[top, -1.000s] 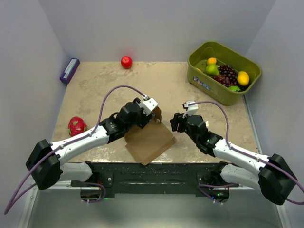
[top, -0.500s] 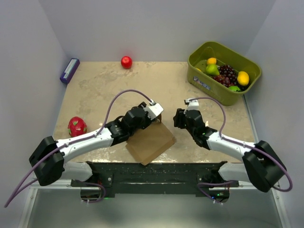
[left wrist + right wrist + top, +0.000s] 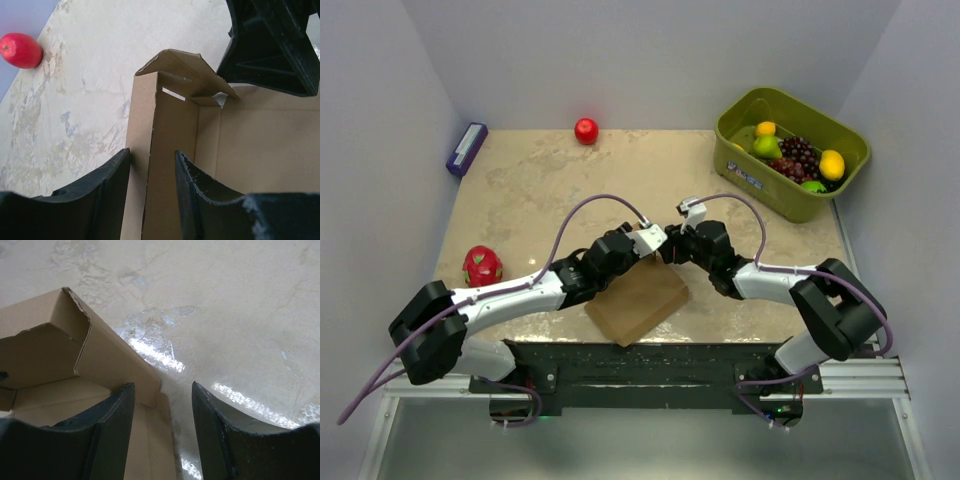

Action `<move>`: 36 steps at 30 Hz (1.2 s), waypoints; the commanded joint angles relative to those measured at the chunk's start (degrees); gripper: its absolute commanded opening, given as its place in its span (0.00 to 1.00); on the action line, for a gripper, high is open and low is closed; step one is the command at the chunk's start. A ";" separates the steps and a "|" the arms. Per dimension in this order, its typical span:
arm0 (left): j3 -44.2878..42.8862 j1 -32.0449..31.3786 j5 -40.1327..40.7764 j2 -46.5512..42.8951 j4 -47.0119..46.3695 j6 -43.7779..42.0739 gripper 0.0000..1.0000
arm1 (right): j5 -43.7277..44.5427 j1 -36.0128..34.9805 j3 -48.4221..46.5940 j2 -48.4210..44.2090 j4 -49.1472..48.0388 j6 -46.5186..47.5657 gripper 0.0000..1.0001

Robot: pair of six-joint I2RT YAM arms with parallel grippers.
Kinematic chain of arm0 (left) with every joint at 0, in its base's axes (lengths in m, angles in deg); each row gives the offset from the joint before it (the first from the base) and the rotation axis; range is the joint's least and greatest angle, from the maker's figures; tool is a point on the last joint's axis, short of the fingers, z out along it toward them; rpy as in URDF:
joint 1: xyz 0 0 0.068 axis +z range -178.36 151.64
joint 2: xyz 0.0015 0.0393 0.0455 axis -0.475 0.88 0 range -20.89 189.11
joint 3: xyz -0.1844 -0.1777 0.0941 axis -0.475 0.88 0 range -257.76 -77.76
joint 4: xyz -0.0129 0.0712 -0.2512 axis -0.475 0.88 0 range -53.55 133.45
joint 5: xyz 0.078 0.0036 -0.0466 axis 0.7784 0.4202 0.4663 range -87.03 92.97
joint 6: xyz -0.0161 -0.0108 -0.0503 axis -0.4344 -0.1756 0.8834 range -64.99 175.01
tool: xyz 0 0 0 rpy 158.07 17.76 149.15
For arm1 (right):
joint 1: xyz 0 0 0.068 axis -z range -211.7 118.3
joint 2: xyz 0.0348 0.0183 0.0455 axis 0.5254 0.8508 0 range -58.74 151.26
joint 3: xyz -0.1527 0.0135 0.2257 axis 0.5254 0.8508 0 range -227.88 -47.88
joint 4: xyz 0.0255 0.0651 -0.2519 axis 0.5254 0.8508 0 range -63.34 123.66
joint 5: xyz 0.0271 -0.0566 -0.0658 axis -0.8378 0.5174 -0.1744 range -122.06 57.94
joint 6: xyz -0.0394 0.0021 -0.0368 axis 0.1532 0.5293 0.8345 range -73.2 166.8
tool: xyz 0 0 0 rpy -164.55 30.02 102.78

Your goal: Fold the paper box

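The paper box [image 3: 638, 298] is plain brown cardboard, lying at the table's near middle with its side walls partly raised. My left gripper [image 3: 656, 244] is at its far corner. In the left wrist view the left gripper [image 3: 152, 157] has its fingers closing on both sides of a doubled side wall of the box [image 3: 250, 145]. My right gripper [image 3: 671, 250] meets it from the right and shows as a black body in the left wrist view [image 3: 270, 45]. In the right wrist view the right gripper [image 3: 162, 387] is open. One of its fingers is over the box corner [image 3: 50, 355] and the other is over the bare table.
An olive-green bin [image 3: 740, 175] of fruit stands at the back right. A red apple [image 3: 586, 130] lies at the back middle and also shows in the left wrist view [image 3: 20, 50]. A purple box [image 3: 466, 148] lies at the back left. A dragon fruit [image 3: 481, 265] lies at the left.
My right gripper has moved left to the box's far corner, beside the left gripper. My left gripper has moved down a little, and the raised flap has come down.
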 commanded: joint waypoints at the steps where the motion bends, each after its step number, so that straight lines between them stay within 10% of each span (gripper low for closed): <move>1: 0.28 -0.45 0.40 0.95 -1.36 -0.69 0.42 | -6.05 0.08 -0.87 1.17 -6.57 3.46 0.53; 36: 2.04 -0.45 -5.05 3.58 -0.40 -3.33 0.23 | -11.23 0.70 -3.07 12.68 -26.87 13.65 0.49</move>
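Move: At the left hand's half-open fingers, the rim of the box's raised wall stands between them, about 1 cm ahead. The end flap at the wall's corner lies roughly 5 cm ahead and 4 cm right of that hand, and some 2 cm ahead and 3 cm left of the right hand, near fingertip height. From the right hand, the rim is about 7 cm left and 2 cm back; the box's near panel is some 11 cm back, 4 cm left and 7 cm lower. Closing its fingers to about half their gap, the left hand pinches the wall rim and otherwise stays almost still. The right hand, fingers half open, goes about 3.5 cm left against the end flap, sinks slightly, then eases forward about 1 cm while turning some 10 degrees counter-clockwise and tipping up as much, one finger on the flap. ##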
